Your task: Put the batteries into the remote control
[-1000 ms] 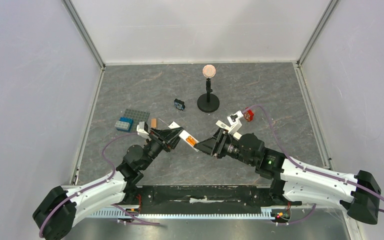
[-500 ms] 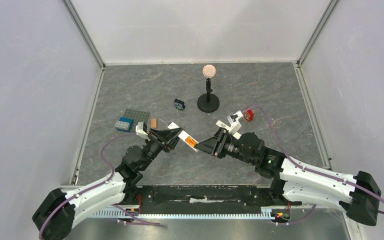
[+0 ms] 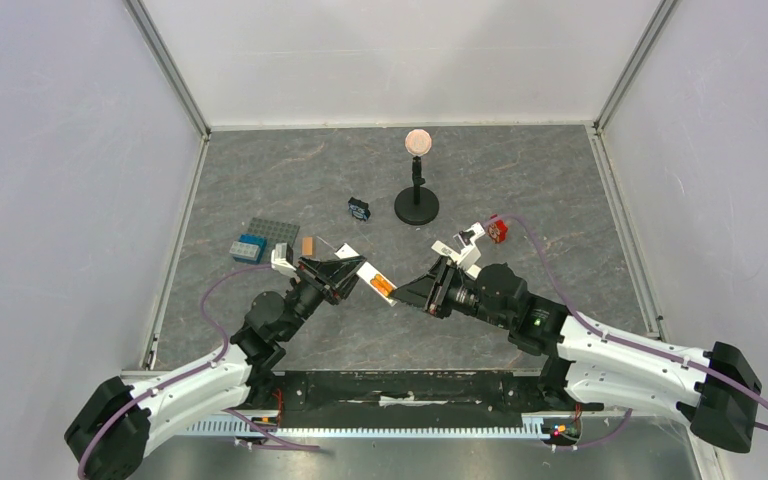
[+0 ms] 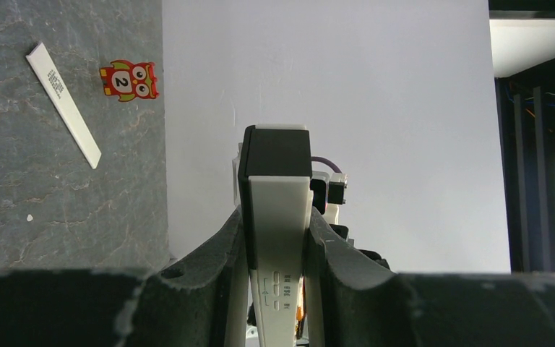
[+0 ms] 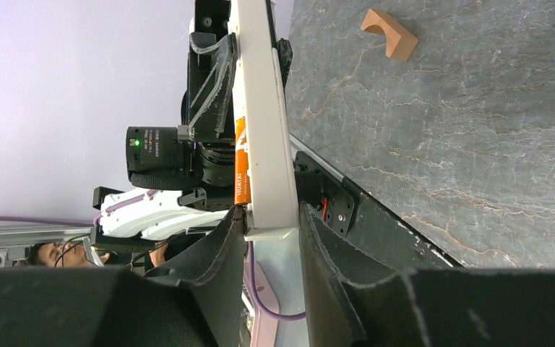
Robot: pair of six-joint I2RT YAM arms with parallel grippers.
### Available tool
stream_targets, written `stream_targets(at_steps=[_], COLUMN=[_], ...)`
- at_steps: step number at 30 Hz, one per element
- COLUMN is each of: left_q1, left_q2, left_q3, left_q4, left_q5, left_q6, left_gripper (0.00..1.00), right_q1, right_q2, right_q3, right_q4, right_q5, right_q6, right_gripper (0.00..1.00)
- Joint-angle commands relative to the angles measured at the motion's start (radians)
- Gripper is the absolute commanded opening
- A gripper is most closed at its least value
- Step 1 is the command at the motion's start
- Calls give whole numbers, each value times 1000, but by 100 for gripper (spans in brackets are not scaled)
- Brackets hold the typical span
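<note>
The remote control [image 3: 370, 274] is held off the table between the two arms, tilted. My left gripper [image 3: 352, 272] is shut on it; in the left wrist view the white bar with its black end [image 4: 278, 210] fills the gap of the gripper [image 4: 274, 220]. An orange battery [image 5: 242, 172] sits in the remote's open side and shows as an orange patch [image 3: 383, 285] from above. My right gripper [image 5: 272, 220] has its jaws against both sides of the remote's [image 5: 264, 108] near end. From above, this gripper [image 3: 403, 289] meets the bar's lower tip.
A thin white strip [image 4: 63, 103] and a red owl tile [image 4: 128, 79] lie on the table right of centre. A tan arch block [image 5: 390, 32], a grey stud plate [image 3: 273, 232] and a blue brick [image 3: 248, 247] lie at the left. A black stand [image 3: 417, 205] rises behind.
The right gripper's jaws have narrowed onto the remote's end and the right gripper has turned slightly. The left arm holds still.
</note>
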Motion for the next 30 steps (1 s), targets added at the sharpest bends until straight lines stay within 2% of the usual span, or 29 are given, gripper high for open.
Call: stream_targets(at_steps=[1, 4, 8, 14, 30], left_q1=[-12, -12, -12, -11, -10], left_q2=[-26, -41, -75, -130, -119], left_q3=[16, 15, 16, 6, 35], left_q4=[104, 78, 13, -81, -133], left_q5=[58, 45, 22, -30, -38], left_q6=[42, 55, 83, 106, 135], left_gripper=[2, 2, 2, 2, 2], right_q1=[-16, -16, -18, -19, -20], right_q2=[4, -8, -25, -49, -34], right_q3=[-7, -7, -2, -2, 21], right_q4=[-47, -50, -50, -51, -36], right_q5=[58, 62, 64, 70, 36], right_q6=[6, 3, -13, -32, -104], right_gripper=[20, 23, 41, 56, 64])
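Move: The remote's battery end, with orange batteries in its bay, is still pinched by the right fingers. That bay sits about 2 cm ahead and 2 cm left of the right hand, and roughly 5 cm right and 5 cm back from the left hand gripping the other part. On the table some 20 cm below, the battery cover lies 16 cm right and 6 cm ahead of the right hand, the arch block 21 cm to its left, level with it. Open the right gripper to about twice its gap, letting go of the remote's battery end, and ease it off about 1 cm to the right and slightly forward, away from the bay. Keep the left gripper shut on the remote: lift it slightly while drawing about 1 cm left, then lower past its starting height, with a roll of about 5 degrees. ##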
